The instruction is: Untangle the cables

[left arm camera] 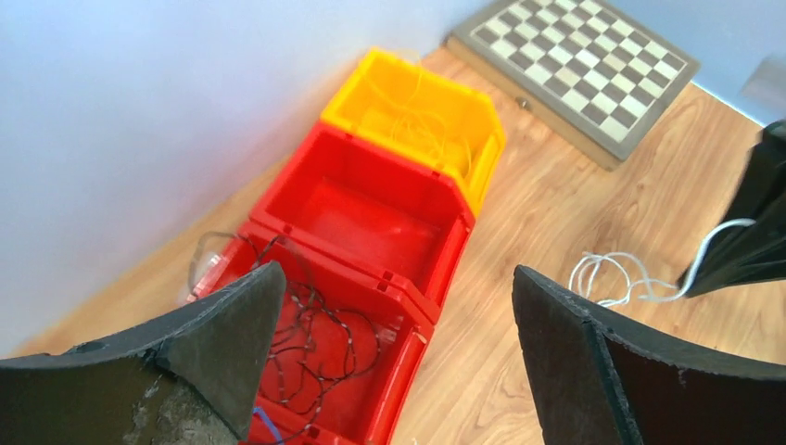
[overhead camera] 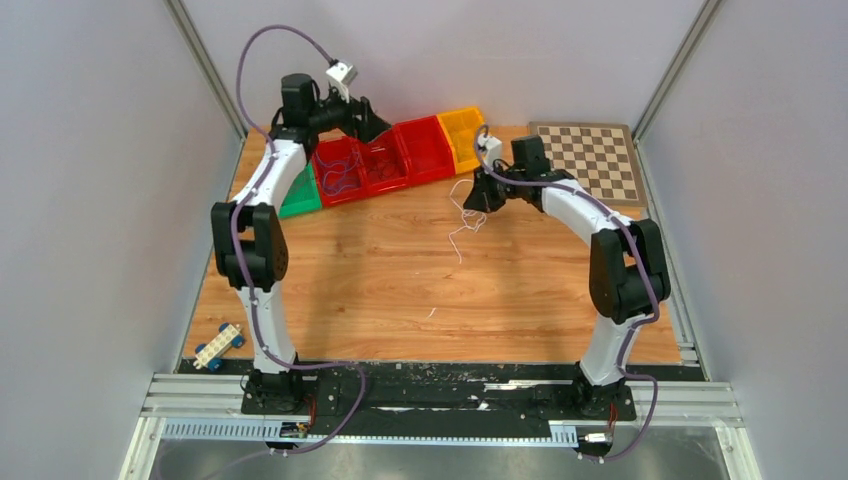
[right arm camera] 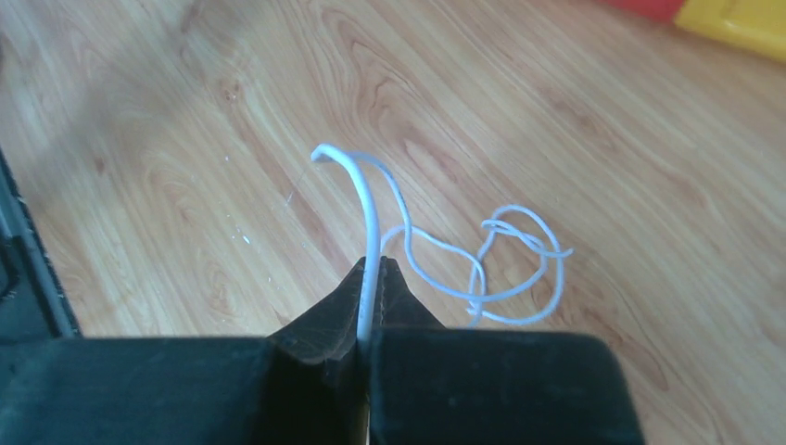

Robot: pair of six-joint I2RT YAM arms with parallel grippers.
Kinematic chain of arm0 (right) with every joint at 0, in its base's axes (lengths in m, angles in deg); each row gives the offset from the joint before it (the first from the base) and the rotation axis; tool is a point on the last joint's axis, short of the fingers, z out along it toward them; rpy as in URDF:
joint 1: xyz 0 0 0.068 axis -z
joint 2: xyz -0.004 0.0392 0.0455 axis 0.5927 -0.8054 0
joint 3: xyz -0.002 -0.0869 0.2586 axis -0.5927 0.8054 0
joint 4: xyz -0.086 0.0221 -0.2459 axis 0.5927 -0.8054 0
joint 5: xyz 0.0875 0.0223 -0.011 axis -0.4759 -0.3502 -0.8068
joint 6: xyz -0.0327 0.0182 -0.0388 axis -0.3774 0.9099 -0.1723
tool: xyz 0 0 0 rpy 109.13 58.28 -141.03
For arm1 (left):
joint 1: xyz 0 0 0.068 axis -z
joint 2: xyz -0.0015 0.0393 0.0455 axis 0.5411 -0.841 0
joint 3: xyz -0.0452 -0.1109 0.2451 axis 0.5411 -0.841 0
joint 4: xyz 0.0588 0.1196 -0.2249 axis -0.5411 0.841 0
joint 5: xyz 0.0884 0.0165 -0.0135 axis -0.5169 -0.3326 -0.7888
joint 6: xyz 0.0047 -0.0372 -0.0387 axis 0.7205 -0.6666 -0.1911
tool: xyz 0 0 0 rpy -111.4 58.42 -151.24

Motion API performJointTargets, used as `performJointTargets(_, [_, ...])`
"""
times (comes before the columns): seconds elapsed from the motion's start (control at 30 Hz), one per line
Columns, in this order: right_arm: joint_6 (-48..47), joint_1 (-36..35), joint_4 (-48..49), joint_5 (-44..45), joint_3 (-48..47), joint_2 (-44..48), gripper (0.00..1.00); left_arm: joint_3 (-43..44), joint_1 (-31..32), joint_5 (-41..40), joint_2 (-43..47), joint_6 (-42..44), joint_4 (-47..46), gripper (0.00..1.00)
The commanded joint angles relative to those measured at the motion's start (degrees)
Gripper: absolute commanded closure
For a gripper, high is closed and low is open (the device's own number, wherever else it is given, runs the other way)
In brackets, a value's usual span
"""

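My left gripper [overhead camera: 372, 126] hangs open and empty above the row of bins; in the left wrist view [left arm camera: 397, 273] its fingers straddle a red bin [left arm camera: 422, 348] holding a loose black cable [left arm camera: 315, 334]. A thin yellow cable [left arm camera: 428, 125] lies in the yellow bin [left arm camera: 357, 102]. The red bin between them [left arm camera: 371, 222] looks bare. My right gripper [right arm camera: 375, 266] is shut on a white cable [right arm camera: 366, 209], whose knotted loops [right arm camera: 519, 255] trail on the wood. From above, that cable [overhead camera: 460, 225] dangles below the right gripper [overhead camera: 478, 200].
A green bin [overhead camera: 298, 200] ends the row at the left. A chessboard [overhead camera: 592, 158] lies at the back right. A small toy car [overhead camera: 220, 345] sits near the left arm's base. Grey walls close in both sides.
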Motion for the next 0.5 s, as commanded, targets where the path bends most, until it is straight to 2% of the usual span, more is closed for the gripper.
performJointTargets(0.0, [-16.36, -4.76, -14.77, 9.09, -7.63, -3.86, 0.98, -0.97, -0.41, 2.15, 12.28, 8.98, 8.91, 0.0])
performJointTargets(0.03, [-16.72, -5.28, -15.98, 10.1, -9.24, -5.29, 0.92, -2.33, -0.56, 2.21, 13.29, 9.86, 10.36, 0.0])
performJointTargets(0.1, [-16.61, -5.92, -17.54, 12.0, -11.56, -7.62, 0.65, -3.92, -0.97, 2.09, 16.35, 9.7, 10.85, 0.0])
performJointTargets(0.17, [-16.15, -6.03, -18.94, 14.01, -13.56, -9.45, 0.48, -6.87, -1.59, 2.0, 19.3, 8.22, 10.99, 0.0])
performJointTargets(0.4, [-16.15, -5.78, -20.83, 21.33, -14.37, -9.57, 0.08, -13.68, -3.81, 1.33, 29.24, 4.57, 11.22, 0.0])
performJointTargets(0.47, [-13.94, -5.66, -22.6, 20.15, -14.78, -9.6, 0.01, -15.77, -4.11, 0.99, 31.43, 4.81, 11.3, 0.0])
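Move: The right hand still pinches part of the white cable; the cable's loose heap lies roughly 11 cm below, 3 cm ahead and 2 cm left of it. The yellow bin is some 25 cm ahead, 1 cm left. From the open left hand, the red bin holding the dark cable is 3 cm straight ahead and about 20 cm lower; the purple-cable bin is 8 cm left, 1 cm back. The white cable is about 18 cm right, 14 cm back. Leftward first by about 2.5 cm, then down some 7 cm and back to the right, the right hand opens wide and lets go of the white cable close over its heap, its fingers dipping about 25 degrees more steeply. The left hand, already open, draws back and up, about 10 cm each way with a little left, away from the dark-cable bin. ##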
